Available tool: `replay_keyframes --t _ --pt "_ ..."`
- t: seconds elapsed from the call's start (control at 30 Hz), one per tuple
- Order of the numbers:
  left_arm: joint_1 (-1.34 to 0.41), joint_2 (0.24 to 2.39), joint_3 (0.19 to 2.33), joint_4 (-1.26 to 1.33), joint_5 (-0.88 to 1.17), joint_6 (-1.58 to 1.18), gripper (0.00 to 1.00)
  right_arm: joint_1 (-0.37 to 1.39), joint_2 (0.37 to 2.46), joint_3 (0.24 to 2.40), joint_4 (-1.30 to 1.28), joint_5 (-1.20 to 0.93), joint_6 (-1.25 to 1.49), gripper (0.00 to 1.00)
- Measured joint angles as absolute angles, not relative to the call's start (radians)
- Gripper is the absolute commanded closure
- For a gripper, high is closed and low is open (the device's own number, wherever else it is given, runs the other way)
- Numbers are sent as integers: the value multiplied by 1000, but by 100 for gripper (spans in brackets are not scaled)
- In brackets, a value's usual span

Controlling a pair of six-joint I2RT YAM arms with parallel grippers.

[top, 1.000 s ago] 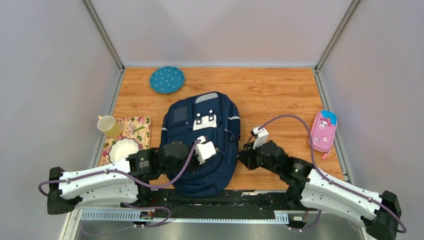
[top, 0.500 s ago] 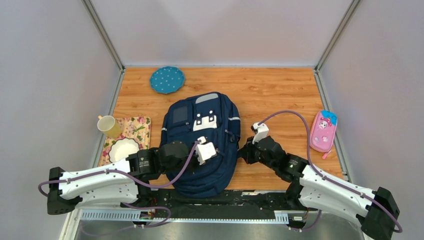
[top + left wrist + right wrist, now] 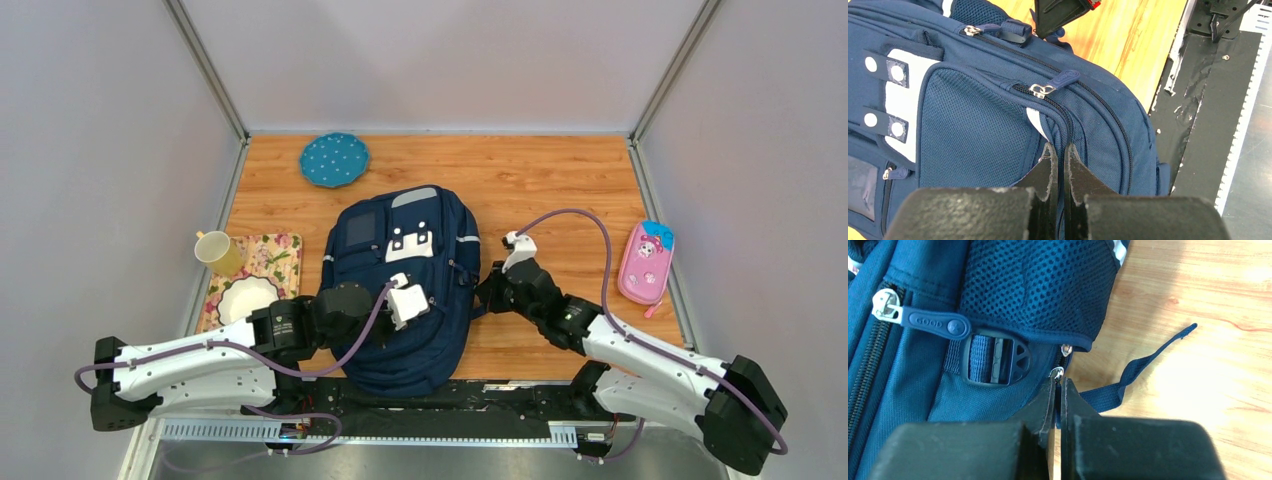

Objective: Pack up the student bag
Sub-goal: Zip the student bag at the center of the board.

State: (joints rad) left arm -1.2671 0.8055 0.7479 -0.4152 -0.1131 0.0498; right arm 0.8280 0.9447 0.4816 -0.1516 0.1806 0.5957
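Observation:
The student bag [image 3: 440,335], navy blue with a white patch [image 3: 410,243], lies flat in the middle of the wooden table. My left gripper [image 3: 1060,150] is shut, its tips resting on the bag's front along a zip line [image 3: 1068,125]; I cannot tell whether fabric is pinched. A zip slider with a blue tab [image 3: 1048,87] lies just ahead of it. My right gripper [image 3: 1058,382] is at the bag's right side [image 3: 472,290], shut on a blue zip pull, whose silver slider [image 3: 1056,373] sits at the fingertips. A black buckle [image 3: 993,360] and a loose strap [image 3: 1148,360] lie beside it.
A pink pencil case [image 3: 645,262] lies at the right wall. A teal dotted plate [image 3: 334,159] sits at the back. A yellow mug [image 3: 217,252] and white bowl [image 3: 246,297] rest on a floral mat [image 3: 275,255] at the left. A black rail [image 3: 1208,100] edges the table.
The right arm has moved a little toward the back of the table, its gripper still at the bag's right side. The left arm has barely moved.

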Motion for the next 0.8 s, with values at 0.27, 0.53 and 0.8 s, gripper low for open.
replay_keyframes --t 0.27,0.53,0.8 --pt "-1268 796 741 -415 -134 39 100 778 962 484 -134 127 614 93" --pt "-1269 792 735 -415 -145 31 100 759 959 482 -121 -14 649 70" --pt "-1270 791 731 -414 -145 28 100 759 937 448 -144 -38 662 64"
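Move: The right hand already has the small side zipper pull shut between its fingertips, with the slider right at the tips. From this hand the buckle is about 2 cm ahead, 3 cm left and 1 cm up. The big zipper pull is some 4 cm ahead, 5 cm left and 3 cm up, and the mesh side pocket about 7 cm ahead and 3 cm left, slightly higher. From the left hand the small pull lies roughly 8 cm ahead, 18 cm right and 8 cm lower. The right hand hardly creeps forward any more, then opens its fingers to about a third and lets go of the small zipper pull, backing off about 2.5 cm towards the base, a little left and finally down along the bag's side, while the wrist tips its fingers some 10 degrees further down. The left hand stays practically in place with its shut fingers still pinching the fold beside the front pocket zip, keeping hold of the student bag. ##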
